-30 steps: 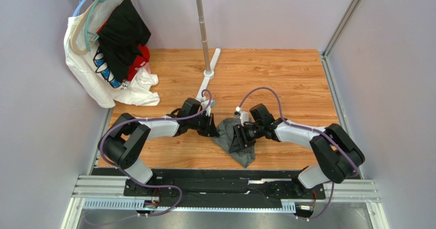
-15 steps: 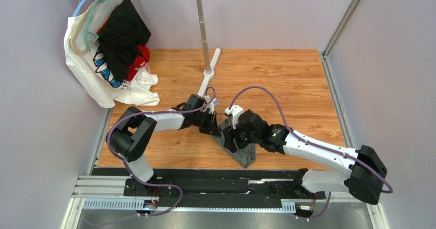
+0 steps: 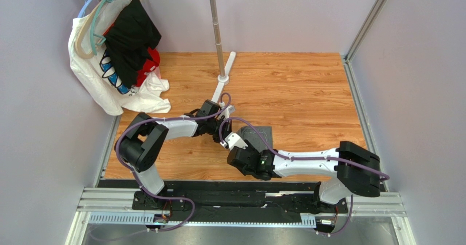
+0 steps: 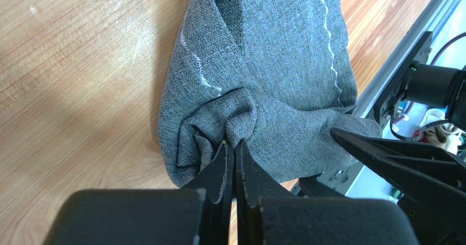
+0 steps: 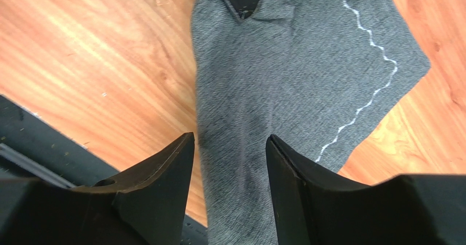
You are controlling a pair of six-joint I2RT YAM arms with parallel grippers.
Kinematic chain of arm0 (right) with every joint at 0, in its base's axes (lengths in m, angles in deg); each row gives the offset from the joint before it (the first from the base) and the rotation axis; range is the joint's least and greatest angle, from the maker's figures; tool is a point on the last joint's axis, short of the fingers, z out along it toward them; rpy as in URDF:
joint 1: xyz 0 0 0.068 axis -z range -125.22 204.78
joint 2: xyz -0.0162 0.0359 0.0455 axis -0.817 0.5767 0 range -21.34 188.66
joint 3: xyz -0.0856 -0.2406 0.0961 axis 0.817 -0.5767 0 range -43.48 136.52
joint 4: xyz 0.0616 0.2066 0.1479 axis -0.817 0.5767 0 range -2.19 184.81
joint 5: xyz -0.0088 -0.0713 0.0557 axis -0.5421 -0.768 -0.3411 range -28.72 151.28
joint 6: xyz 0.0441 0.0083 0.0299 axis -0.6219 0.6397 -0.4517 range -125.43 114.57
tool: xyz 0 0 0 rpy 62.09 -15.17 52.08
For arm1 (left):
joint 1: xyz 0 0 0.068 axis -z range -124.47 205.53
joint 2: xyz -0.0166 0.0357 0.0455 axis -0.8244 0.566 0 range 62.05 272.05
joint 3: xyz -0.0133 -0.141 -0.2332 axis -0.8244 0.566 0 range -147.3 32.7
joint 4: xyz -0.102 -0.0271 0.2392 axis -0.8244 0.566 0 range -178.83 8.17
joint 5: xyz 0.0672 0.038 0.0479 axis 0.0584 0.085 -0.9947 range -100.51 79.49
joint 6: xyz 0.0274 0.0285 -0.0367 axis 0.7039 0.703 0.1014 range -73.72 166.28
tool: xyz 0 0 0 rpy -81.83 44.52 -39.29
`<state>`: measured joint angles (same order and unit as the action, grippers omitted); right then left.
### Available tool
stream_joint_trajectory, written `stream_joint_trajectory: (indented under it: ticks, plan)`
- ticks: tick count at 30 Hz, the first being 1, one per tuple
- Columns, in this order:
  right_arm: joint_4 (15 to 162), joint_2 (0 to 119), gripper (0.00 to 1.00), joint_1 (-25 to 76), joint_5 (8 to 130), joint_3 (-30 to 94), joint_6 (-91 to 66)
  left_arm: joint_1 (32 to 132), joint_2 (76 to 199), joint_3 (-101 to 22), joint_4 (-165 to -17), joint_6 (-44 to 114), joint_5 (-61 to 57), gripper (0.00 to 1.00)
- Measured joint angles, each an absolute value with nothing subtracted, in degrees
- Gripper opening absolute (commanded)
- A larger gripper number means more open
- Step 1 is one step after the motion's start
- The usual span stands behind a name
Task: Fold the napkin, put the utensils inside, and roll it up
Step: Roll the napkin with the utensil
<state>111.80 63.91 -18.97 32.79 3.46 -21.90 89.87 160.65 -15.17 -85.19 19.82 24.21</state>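
Note:
The napkin, dark grey with a pale stitched line, lies stretched on the wooden table. In the top view part of the napkin shows behind the right wrist. My left gripper is shut on a bunched fold at the cloth's far end. My right gripper is open, its two fingers astride the cloth's near end just above it, not touching. The right fingers show at the right of the left wrist view. No utensils are in view.
White, black and red clothes hang on hangers at the back left. A metal pole on a white foot stands at the back middle. The black rail runs along the near edge, close under the right gripper. Walls close in left and right.
The right arm has turned its wrist at the napkin's near end, low by the rail. The napkin has changed little. The left gripper kept its hold.

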Motion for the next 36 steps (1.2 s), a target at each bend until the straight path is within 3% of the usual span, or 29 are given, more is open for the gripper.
stream_joint_trajectory:
  ticks: [9,10,12,13,15,16,17,28,36]
  plan:
    - [109.1,67.6,0.29,-18.6,34.3,3.1,-22.0,89.9,160.8,-15.5,-84.6,20.2,24.5,0.0]
    - [108.7,67.8,0.22,-18.4,35.0,2.9,-22.0,89.9,160.8,-15.5,-84.6,20.3,24.5,0.03]
    - [107.8,67.7,0.09,-17.1,37.1,2.4,-22.2,89.9,160.8,-15.5,-84.6,20.6,24.6,0.18]
    - [107.5,67.5,0.02,-16.3,38.1,2.2,-22.2,89.9,160.7,-15.5,-84.6,20.7,24.6,0.36]
    - [106.4,66.2,0.0,-14.1,41.9,1.3,-22.6,89.9,160.2,-15.3,-84.6,21.3,24.1,0.51]
    - [105.5,65.0,0.0,-12.6,44.1,0.3,-22.7,89.8,159.4,-14.9,-84.4,21.0,23.7,0.65]
    - [104.6,64.0,0.0,-11.1,46.6,-0.6,-22.9,89.5,158.4,-14.3,-84.4,21.1,23.3,0.69]
    - [98.0,58.4,0.0,4.5,74.6,-7.1,-23.6,86.9,140.0,-4.0,-86.4,20.7,17.7,0.75]
    - [93.3,61.4,0.0,9.8,92.7,-8.0,-24.9,86.9,137.8,0.8,-92.6,21.4,19.5,0.75]
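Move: The middle of the napkin roll lies right between my open right fingers, about 3 cm below them. From the right hand, the roll's left end, still pinched by my left fingers, is some 6 cm ahead and 7 cm to the left; the unrolled napkin part centres about 4 cm ahead and 4 cm to the right. From the left hand, the roll's middle is about 6 cm back and 7 cm right. I sink my right hand about 2.5 cm over the roll and pinch its middle, then swing that wrist some 50 degrees so the fingers turn from pointing forward-down to left-down, easing about 2 cm back and 2 cm up. As the right closes, my left hand opens wide, lets go of the roll's end and backs off about 4 cm up and 4 cm left. ##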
